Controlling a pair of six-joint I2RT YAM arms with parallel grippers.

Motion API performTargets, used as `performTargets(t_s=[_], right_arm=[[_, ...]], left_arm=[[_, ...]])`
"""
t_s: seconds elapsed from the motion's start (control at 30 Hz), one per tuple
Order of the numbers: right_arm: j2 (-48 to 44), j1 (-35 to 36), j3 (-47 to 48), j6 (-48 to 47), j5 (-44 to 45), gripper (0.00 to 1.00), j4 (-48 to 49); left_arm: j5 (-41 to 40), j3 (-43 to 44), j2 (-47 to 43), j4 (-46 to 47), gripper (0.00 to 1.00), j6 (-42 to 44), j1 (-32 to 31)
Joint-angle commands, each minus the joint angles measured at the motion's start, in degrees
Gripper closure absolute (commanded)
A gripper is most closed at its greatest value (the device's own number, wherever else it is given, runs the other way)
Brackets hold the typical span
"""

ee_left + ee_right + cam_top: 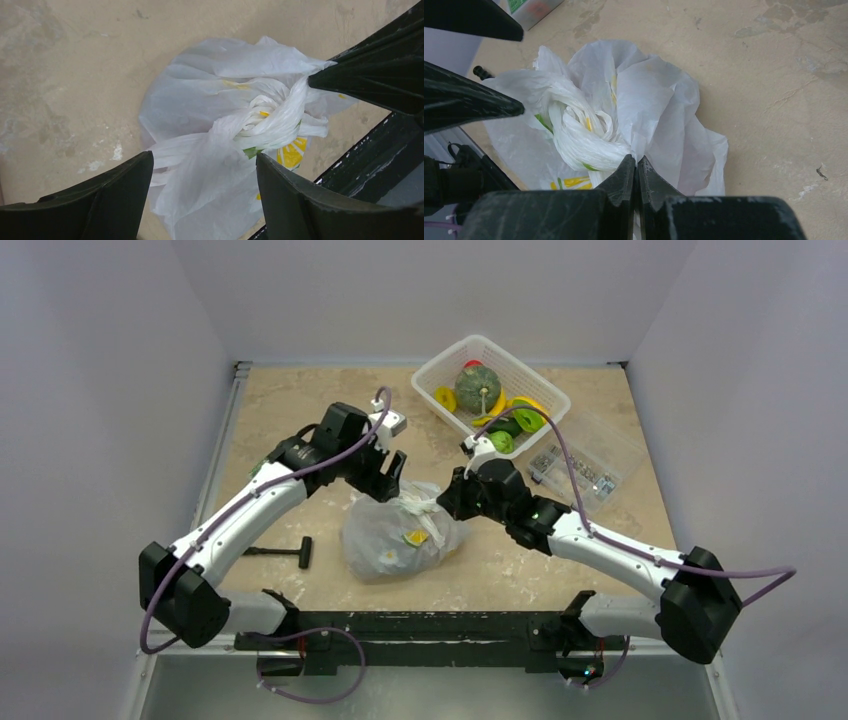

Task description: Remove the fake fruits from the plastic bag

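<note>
The plastic bag [400, 537] lies crumpled on the table's middle, its handles twisted into a knot [272, 117]. The fake fruits are in the white basket. My left gripper [390, 480] hangs over the bag's back edge. In the left wrist view it is open [204, 160], with loose film lying between the spread fingers. My right gripper [452, 502] comes in from the right. It is shut [636, 161] on a fold of the bag [649, 100] right beside the knot. Its black fingers [370, 75] show at the upper right of the left wrist view.
A white lattice basket [436, 368] at the back right holds a green squash [477, 387] and flat yellow and green pieces. A clear lidded box [600, 455] lies beside it. A black T-shaped tool [290, 553] lies left of the bag.
</note>
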Motion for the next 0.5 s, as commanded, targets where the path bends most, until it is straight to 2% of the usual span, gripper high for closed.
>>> performTargets(t_s=[0.0, 0.1, 0.2, 0.3, 0.4, 0.47], right_arm=[[-2.28, 0.02, 2.25, -1.47, -1.31, 1.0, 1.15], [-3.02, 0.01, 4.72, -2.32, -1.3, 1.0, -1.93], [-2.69, 0.02, 5.51, -2.69, -0.91, 1.0, -2.95], [-3.01, 0.0, 5.4, -1.8, -0.76, 1.0, -3.36], [-4.69, -0.01, 3.03, -0.11, 0.2, 1.0, -2.14], [-7.28, 0.0, 0.23, 5.08, 3.25, 1.0, -1.81]], left_arm=[[8.88, -1.75, 2.6, 1.91, 0.26, 2.53, 0.28], [9.26, -3.09, 3.34, 4.13, 0.3, 3.31, 0.29], [10.57, -0.29, 6.9, 0.88, 0.42, 3.4, 0.24], [9.07, 0.19, 7.74, 0.09, 0.63, 2.88, 0.26], [2.49, -0.29, 6.09, -0.46, 0.9, 1.96, 0.45], [-1.31, -1.54, 3.77, 0.26, 0.98, 1.57, 1.01]])
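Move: Right under the left hand's open fingers lies the plastic bag's twisted neck, its grasp spot about 1 cm back, 1 cm right and 6 cm below. From there the bag's full body spreads back, its middle roughly 10 cm behind the hand and 10 below; the black mallet is some 12 cm back and 19 left. For the right hand, which already grips the bag's plastic, that spot is about 10 cm left, 1 ahead and 2 lower. Downward about 5 cm, with only slight back and rightward drift, the left hand sinks onto the bag's twisted neck, its fingers tipping some 10 degrees steeper. They close from wide open on the way and pinch the plastic at the bottom. The right hand keeps its grip on the bag and lifts by 2 to 3 cm without turning. ##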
